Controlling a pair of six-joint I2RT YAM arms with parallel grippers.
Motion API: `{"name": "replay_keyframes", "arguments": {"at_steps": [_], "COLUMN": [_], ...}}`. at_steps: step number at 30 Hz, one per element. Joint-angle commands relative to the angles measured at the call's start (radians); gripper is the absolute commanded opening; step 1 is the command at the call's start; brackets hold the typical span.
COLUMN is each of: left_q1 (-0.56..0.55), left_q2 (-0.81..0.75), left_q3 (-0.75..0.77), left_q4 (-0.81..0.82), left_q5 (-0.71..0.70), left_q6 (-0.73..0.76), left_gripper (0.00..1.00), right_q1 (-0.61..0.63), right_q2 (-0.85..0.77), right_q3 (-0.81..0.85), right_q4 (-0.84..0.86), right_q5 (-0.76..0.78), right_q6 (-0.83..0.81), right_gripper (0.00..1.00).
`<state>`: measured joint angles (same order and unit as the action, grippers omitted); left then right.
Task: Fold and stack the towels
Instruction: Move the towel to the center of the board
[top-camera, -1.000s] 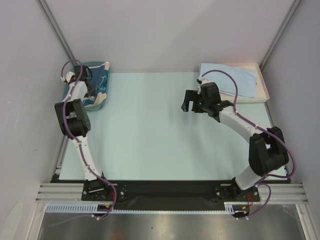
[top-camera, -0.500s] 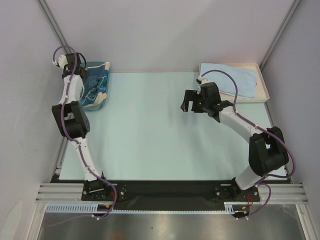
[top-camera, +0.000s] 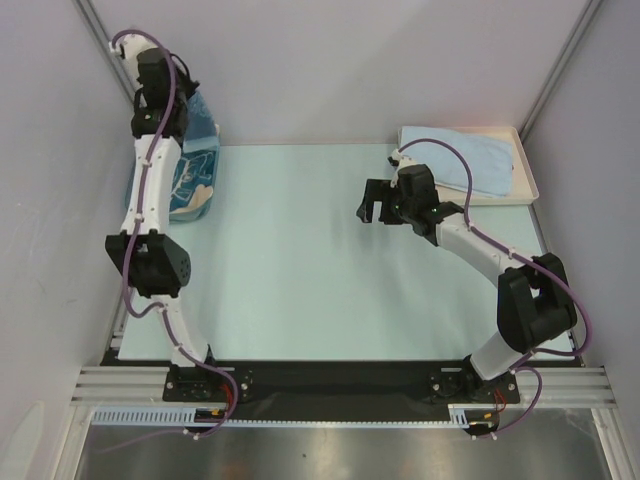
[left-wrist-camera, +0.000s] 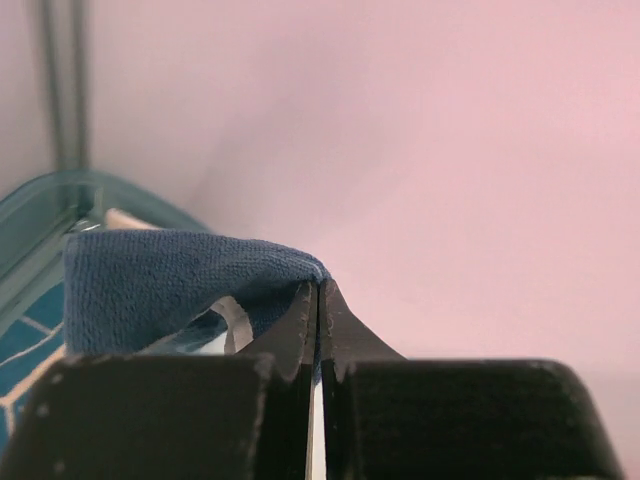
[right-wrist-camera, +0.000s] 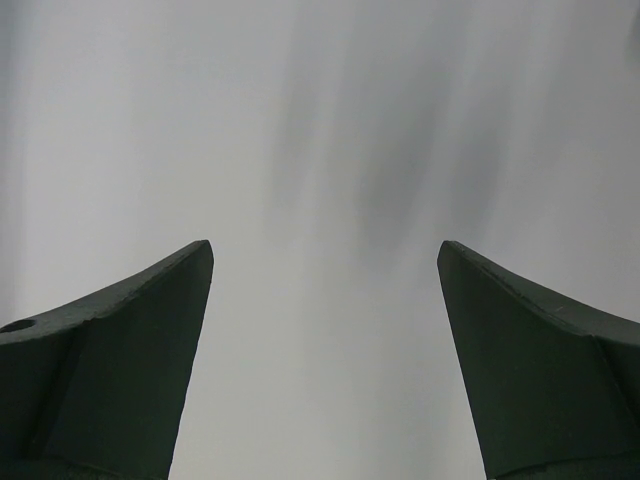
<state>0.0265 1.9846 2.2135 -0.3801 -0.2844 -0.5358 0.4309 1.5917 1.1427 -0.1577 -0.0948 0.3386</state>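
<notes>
My left gripper (top-camera: 180, 100) is raised high over the far left corner, shut on a fold of a dark-blue towel (top-camera: 202, 118) that hangs down toward the translucent blue bin (top-camera: 207, 204). In the left wrist view the jaws (left-wrist-camera: 318, 290) pinch the dark-blue towel (left-wrist-camera: 180, 285) at its edge. The towel's patterned lower part still lies in the bin. A light-blue towel (top-camera: 465, 158) lies in the cream tray (top-camera: 527, 180) at the far right. My right gripper (top-camera: 374, 215) hovers over the mat's middle, open and empty (right-wrist-camera: 325, 260).
The pale green mat (top-camera: 300, 280) covers the table between the arms. Grey walls and a slanted metal post (top-camera: 105, 45) stand close behind the left gripper. The bin's rim (left-wrist-camera: 40, 200) shows at lower left of the left wrist view.
My left gripper closed on the dark-blue towel in the bin and rose up and back, pulling the towel out. The right arm barely moved.
</notes>
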Motion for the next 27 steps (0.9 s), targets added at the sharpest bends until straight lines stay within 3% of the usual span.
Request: {"name": "replay_keyframes", "arguments": {"at_steps": [1, 9, 20, 27], "left_q1": [-0.083, -0.313, -0.765, -0.807], "left_q2": [-0.139, -0.305, -0.613, -0.765], "left_q3": [0.017, -0.066, -0.592, -0.935], "left_q4": [0.076, 0.099, 0.248, 0.253], "left_q5": [-0.047, -0.087, -0.180, -0.116], "left_q6": [0.111, 0.180, 0.174, -0.027], "left_gripper": [0.00, 0.00, 0.00, 0.00], "right_q1": [0.008, 0.009, 0.011, 0.055], "right_q2": [-0.019, -0.047, -0.228, -0.394], "right_q3": [-0.008, -0.023, -0.132, -0.228], "right_q4": [0.043, 0.055, 0.090, 0.106], "right_q5": [0.017, 0.064, 0.249, 0.329], "right_q6": [-0.018, -0.021, 0.055, 0.088], "right_gripper": [0.99, 0.99, 0.99, 1.00]}}
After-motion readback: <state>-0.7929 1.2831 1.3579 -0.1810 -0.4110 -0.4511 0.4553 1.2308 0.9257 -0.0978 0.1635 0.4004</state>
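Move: The left hand already holds the navy towel high over the teal basket. The board's centre, where the towel goes, lies about 40 cm to its right, 15 cm back and 38 cm below. The teal basket sits some 14 cm left and 2 cm back, 35 cm down; the white tray is roughly 80 cm right and 5 cm ahead. From the right hand, the centre is about 8 cm left, 4 cm ahead and 14 cm below. Left keeps its pinch, arcing 30 cm right and 25 cm back towards the centre; open right hand rises 6 cm. ##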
